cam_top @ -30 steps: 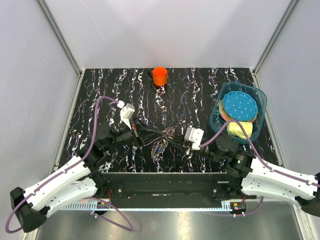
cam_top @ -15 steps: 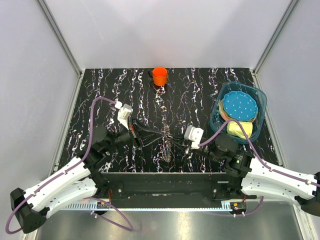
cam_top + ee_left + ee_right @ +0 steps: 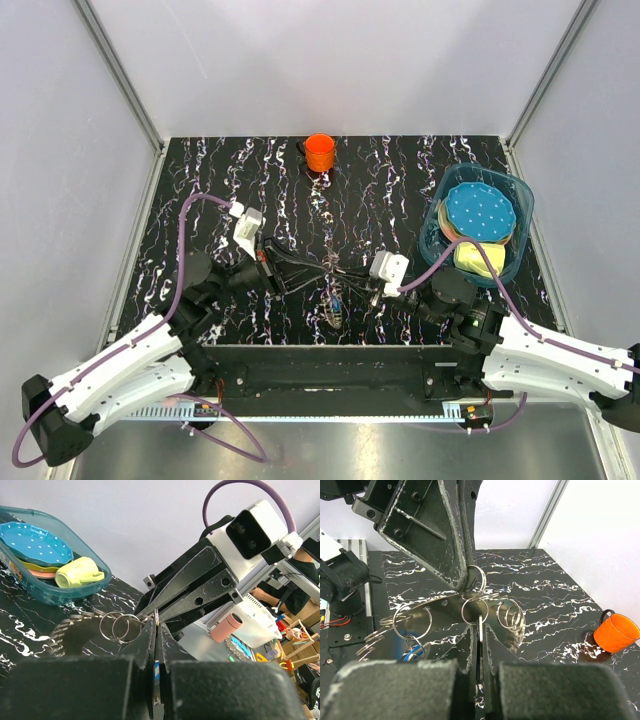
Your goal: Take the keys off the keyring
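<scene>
The keys [image 3: 337,303] hang as a grey bunch with a small blue piece between my two grippers, just above the table's front middle. My left gripper [image 3: 322,268] is shut on a thin ring of the keyring [image 3: 475,576] at the top of the bunch. In the left wrist view, its jaws [image 3: 156,622] pinch thin metal, with two small rings [image 3: 120,626] beside the tips. My right gripper [image 3: 480,630] is shut on one flat key seen edge-on, hanging from a small ring [image 3: 475,611]. Toothed keys [image 3: 370,645] and the blue piece [image 3: 412,652] dangle to the left.
An orange cup [image 3: 320,152] stands at the back middle. A teal bin [image 3: 437,220] at the right holds a blue dotted plate [image 3: 478,212] and a yellow cup [image 3: 468,257]. Grey walls enclose the black marbled table [image 3: 200,180].
The bunch of keys has swung from a slanted spread to hanging straight down between the grippers. Both grippers have stayed shut and shifted only slightly.
</scene>
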Controlling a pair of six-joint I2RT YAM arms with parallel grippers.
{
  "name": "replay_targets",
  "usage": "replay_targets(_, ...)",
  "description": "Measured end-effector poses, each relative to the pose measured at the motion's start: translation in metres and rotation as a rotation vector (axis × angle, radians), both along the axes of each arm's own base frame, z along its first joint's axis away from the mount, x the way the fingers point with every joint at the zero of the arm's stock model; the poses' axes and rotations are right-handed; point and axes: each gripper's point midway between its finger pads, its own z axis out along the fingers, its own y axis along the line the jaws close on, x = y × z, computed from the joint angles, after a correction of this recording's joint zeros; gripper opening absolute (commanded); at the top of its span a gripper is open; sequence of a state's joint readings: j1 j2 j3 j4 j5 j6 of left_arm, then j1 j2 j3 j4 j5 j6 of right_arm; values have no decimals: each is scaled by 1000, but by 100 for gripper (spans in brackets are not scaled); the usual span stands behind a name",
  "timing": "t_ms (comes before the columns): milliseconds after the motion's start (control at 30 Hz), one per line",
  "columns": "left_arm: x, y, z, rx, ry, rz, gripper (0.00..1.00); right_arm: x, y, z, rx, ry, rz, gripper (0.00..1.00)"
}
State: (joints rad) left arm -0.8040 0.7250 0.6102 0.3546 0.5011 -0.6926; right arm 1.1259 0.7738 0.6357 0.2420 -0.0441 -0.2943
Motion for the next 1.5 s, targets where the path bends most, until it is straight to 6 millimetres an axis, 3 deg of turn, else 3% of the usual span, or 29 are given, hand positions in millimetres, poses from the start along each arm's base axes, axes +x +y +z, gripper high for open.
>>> replay_targets(800, -16, -9, -4, -2, -32, -137, 0, 3, -5, 5, 4, -25, -28, 0)
replay_targets(1267, -7, -13, -33, 176, -82, -126, 0, 3, -11, 1, -82, -65, -33, 0)
replay_targets(1500, -4, -19, -53, 236, -80, -159, 0, 5, -11, -17, -227, -82, -22, 5)
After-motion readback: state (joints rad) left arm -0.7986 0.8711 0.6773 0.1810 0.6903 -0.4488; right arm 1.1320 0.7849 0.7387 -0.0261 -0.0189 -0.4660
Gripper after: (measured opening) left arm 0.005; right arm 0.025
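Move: Both grippers are already shut on the small rings, fingertips nearly meeting. The keyring they work on hangs with its middle about 4 cm back, 1 cm right and 5 cm below the left hand. From the right hand it is about 4 cm back, 1 cm left and 5 cm below. The blue tag hangs some 5 cm back, 2 cm right and 5 cm below the left hand; the orange mug stands about 30 cm ahead of that hand, level sideways and 15 cm lower. Keep both grippers shut on the small rings. Draw the left gripper back a little, turning it slightly clockwise, then take it down about 5 cm beside the right fingertips, edging right and tipping its own fingertips down some 15 degrees. Ease the right gripper about 1 cm to the right, raising it slightly, then dip it about 2 cm, tipping its fingertips down too. ##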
